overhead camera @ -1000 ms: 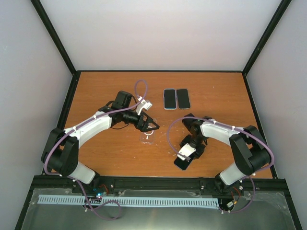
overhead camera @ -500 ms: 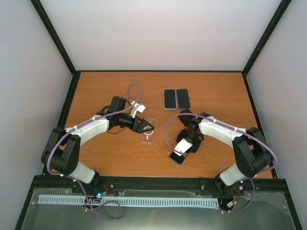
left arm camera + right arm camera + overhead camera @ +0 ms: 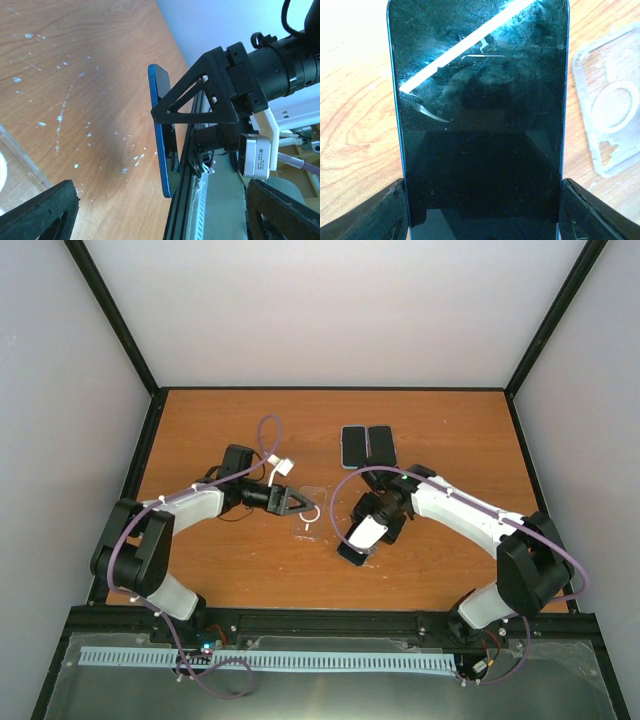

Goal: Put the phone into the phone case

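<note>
A blue phone (image 3: 480,115) with a dark, scratched screen is held across its width by my right gripper (image 3: 480,220), which is shut on it. In the top view the phone (image 3: 349,553) hangs a little above the table, just right of the clear phone case (image 3: 312,512). The case lies flat on the table; its ring and camera cut-out show in the right wrist view (image 3: 607,115). My left gripper (image 3: 308,504) is open at the case's left edge. In the left wrist view (image 3: 162,212) its jaws stand wide apart, with the phone (image 3: 162,130) edge-on ahead and a corner of the case (image 3: 20,165) by the left finger.
Two more phones (image 3: 353,446) (image 3: 381,445) lie side by side, screens up, at the back of the wooden table (image 3: 220,440). The black frame rail (image 3: 320,618) runs along the near edge. White specks dot the wood near the case.
My right gripper has carried the phone left and away from the near edge, close to the case. My left arm has drawn back to the left, its gripper staying by the case.
</note>
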Controlling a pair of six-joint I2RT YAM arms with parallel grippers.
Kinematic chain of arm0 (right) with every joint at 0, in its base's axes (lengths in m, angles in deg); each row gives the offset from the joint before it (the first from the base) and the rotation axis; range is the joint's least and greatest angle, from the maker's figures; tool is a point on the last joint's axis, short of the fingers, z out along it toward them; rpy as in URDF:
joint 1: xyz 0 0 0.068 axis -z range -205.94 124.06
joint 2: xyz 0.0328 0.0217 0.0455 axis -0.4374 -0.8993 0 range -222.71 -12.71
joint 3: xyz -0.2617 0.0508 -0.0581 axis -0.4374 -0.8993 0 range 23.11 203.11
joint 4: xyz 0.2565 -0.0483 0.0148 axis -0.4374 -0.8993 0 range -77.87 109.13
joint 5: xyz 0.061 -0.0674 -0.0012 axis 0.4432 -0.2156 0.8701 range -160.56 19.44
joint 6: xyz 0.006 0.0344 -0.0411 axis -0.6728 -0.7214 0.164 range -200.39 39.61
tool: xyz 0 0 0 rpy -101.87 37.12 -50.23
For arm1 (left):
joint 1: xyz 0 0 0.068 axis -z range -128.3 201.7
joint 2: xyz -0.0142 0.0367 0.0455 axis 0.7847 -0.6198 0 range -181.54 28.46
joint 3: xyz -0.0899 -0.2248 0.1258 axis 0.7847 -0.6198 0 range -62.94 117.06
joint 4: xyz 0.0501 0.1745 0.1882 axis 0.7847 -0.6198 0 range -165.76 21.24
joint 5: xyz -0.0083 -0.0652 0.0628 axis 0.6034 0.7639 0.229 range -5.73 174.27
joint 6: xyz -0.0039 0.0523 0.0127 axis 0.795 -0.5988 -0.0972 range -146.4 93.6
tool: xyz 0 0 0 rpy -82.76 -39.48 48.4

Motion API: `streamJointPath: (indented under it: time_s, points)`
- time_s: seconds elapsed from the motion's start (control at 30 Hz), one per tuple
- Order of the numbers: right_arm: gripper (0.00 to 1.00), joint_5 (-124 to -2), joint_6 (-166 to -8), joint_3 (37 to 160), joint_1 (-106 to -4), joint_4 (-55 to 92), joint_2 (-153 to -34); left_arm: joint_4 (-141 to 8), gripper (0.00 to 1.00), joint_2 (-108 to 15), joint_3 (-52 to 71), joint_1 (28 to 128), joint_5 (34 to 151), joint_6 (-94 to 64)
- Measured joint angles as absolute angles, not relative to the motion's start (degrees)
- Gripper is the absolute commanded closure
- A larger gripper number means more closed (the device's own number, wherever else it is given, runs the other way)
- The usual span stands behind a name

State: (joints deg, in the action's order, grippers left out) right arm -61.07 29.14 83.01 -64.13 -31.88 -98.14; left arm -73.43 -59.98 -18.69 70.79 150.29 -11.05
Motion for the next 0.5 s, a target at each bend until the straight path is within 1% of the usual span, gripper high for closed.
streamJointPath:
  time_s: [0.07, 0.3, 0.5]
  points:
    - [0.51, -61.4, 28.9, 84.2, -65.1, -32.0, -98.1, -72.9, 0.12, -61.0, -18.7, 71.2, 152.1, -10.9]
    - [0.51, -62.6, 28.3, 88.9, -68.1, -32.6, -98.1, -73.5, 0.3, -66.1, -17.5, 74.7, 158.0, -11.7]
    - [0.51, -62.9, 27.5, 90.8, -69.9, -32.8, -98.1, -74.5, 0.38, -69.4, -15.2, 76.3, 160.9, -12.3]
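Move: The phone gripped in my right hand has its middle about 14 cm to the right of my left hand, some 5 cm back and 5 cm lower. The clear case lies on the table about 3 cm ahead of my left hand and 13 cm below; two other phones lie about 24 cm ahead, 11 and 18 cm to the right. From my right hand the case is roughly 16 cm left, 5 cm ahead and 8 cm down. I bring my hands together in the air: my right hand keeps its grip on the phone's long edges and carries it left and up, about 6 cm in all. My left hand goes back and to the right some 4.5 cm to meet it, sinks slightly, swings about 10 degrees clockwise, and its spread fingers narrow by roughly a third around the level of the phone's near edge. ##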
